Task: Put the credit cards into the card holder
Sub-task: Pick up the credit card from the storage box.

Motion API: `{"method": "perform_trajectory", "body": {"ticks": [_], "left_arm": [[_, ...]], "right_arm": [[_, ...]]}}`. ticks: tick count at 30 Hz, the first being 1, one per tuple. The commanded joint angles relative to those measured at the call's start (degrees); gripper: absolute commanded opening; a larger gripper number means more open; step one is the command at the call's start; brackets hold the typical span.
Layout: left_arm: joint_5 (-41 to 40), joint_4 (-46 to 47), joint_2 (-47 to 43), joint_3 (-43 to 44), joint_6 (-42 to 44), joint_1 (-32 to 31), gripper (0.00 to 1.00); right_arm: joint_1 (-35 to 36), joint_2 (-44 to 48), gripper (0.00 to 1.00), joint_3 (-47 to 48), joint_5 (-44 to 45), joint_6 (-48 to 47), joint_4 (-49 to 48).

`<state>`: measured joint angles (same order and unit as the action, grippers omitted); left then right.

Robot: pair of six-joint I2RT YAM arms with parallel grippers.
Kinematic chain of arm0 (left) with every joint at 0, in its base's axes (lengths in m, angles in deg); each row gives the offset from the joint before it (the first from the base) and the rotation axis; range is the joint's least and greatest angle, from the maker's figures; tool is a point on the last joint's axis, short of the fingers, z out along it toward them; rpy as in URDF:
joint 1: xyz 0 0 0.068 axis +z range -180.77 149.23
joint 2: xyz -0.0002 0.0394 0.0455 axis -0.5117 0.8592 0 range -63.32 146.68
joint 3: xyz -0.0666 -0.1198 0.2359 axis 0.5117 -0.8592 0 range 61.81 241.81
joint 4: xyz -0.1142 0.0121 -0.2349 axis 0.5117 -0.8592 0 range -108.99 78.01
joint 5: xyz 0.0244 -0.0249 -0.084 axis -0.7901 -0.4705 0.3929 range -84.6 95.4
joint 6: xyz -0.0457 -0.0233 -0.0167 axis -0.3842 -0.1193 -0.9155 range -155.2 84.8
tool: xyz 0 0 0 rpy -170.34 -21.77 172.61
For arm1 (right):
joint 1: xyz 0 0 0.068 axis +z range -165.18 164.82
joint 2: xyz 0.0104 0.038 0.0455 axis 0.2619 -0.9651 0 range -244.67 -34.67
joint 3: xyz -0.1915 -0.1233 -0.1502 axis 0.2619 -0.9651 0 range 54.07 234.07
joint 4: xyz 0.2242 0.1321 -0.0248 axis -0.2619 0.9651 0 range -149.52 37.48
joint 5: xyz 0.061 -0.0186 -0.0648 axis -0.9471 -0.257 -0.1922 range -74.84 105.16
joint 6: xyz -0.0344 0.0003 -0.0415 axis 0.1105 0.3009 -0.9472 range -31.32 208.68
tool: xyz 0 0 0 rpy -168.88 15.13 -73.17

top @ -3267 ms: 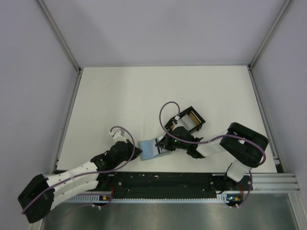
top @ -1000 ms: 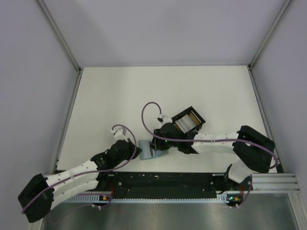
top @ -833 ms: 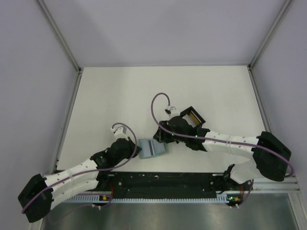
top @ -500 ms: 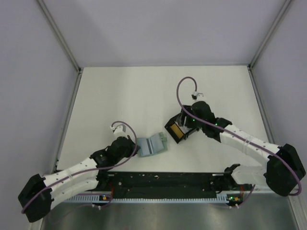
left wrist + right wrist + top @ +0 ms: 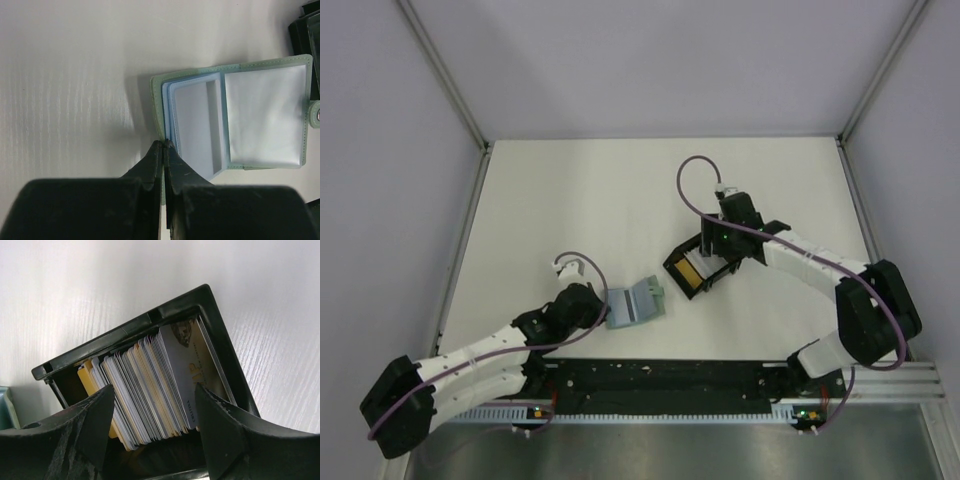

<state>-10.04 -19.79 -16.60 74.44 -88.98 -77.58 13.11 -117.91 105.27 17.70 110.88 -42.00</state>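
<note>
The sage-green card holder lies open on the table, its pale blue-grey slotted inside facing up. My left gripper is shut on the card holder's near left edge, and a strip of green cover shows between the fingertips. The credit cards stand packed on edge in a black box; they are white, grey and yellow-orange, and the rightmost is pale grey with print. My right gripper hangs open over the box, one finger on each side of the stack, gripping nothing.
The black box sits just right of the card holder, and its corner shows in the left wrist view. A metal rail runs along the table's near edge. Frame posts and grey walls bound the white table.
My right arm has left the card holder and swung right, over the black box, with its jaws now wider. The box has stayed where it was. The left gripper still pinches the holder.
</note>
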Motion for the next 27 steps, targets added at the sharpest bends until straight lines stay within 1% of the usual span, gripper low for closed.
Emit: {"method": "perform_trajectory", "body": {"ticks": [1, 5, 9, 14, 18, 27], "left_arm": [[0.50, 1.82, -0.93, 2.58, 1.13, 0.23, 0.00], [0.59, 1.64, -1.02, 3.28, 1.66, 0.40, 0.00], [0.50, 1.64, -0.75, 3.72, 2.27, 0.49, 0.00], [0.50, 1.73, -0.49, 4.08, 2.54, 0.40, 0.00], [0.41, 1.90, -0.49, 3.99, 2.45, 0.49, 0.00], [0.94, 2.70, -0.23, 3.73, 2.63, 0.58, 0.00]], "right_arm": [[-0.78, -2.80, 0.65, 3.82, -0.88, -2.68, -0.38], [-1.05, -4.82, 0.65, 4.17, -0.79, -2.86, -0.38], [-1.75, -6.23, 0.65, 4.52, -4.47, -3.04, -0.55], [-1.84, -4.57, 0.62, 4.00, -5.88, -2.77, -0.64], [-1.75, -2.72, 0.56, 3.38, -7.55, -2.51, -0.91], [-1.84, -1.05, 0.36, 1.97, -7.29, -1.54, -1.26]]}}
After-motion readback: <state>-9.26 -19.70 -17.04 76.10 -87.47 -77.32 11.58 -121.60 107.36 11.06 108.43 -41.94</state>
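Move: The right hand is open above the storage box, straddling its card row; the front cards, at the row's right end, lie about 3 cm below, 1 cm ahead and 1 cm to the right. The gold card closing the row's other end is some 6 cm left and 4 cm back. The card holder sits roughly 20 cm left and 13 cm back. From the left hand, the front cards lie some 27 cm right and 15 cm ahead. Down first: the right hand sinks about 2 cm into the row with its fingers wide, then closes them partway on the front cards, the right fingertip coming against the front card's face, while easing about 1 cm left and 1 cm back up. The left hand keeps its pinch on the holder's left edge and rises slightly over 1 cm, then stays. ##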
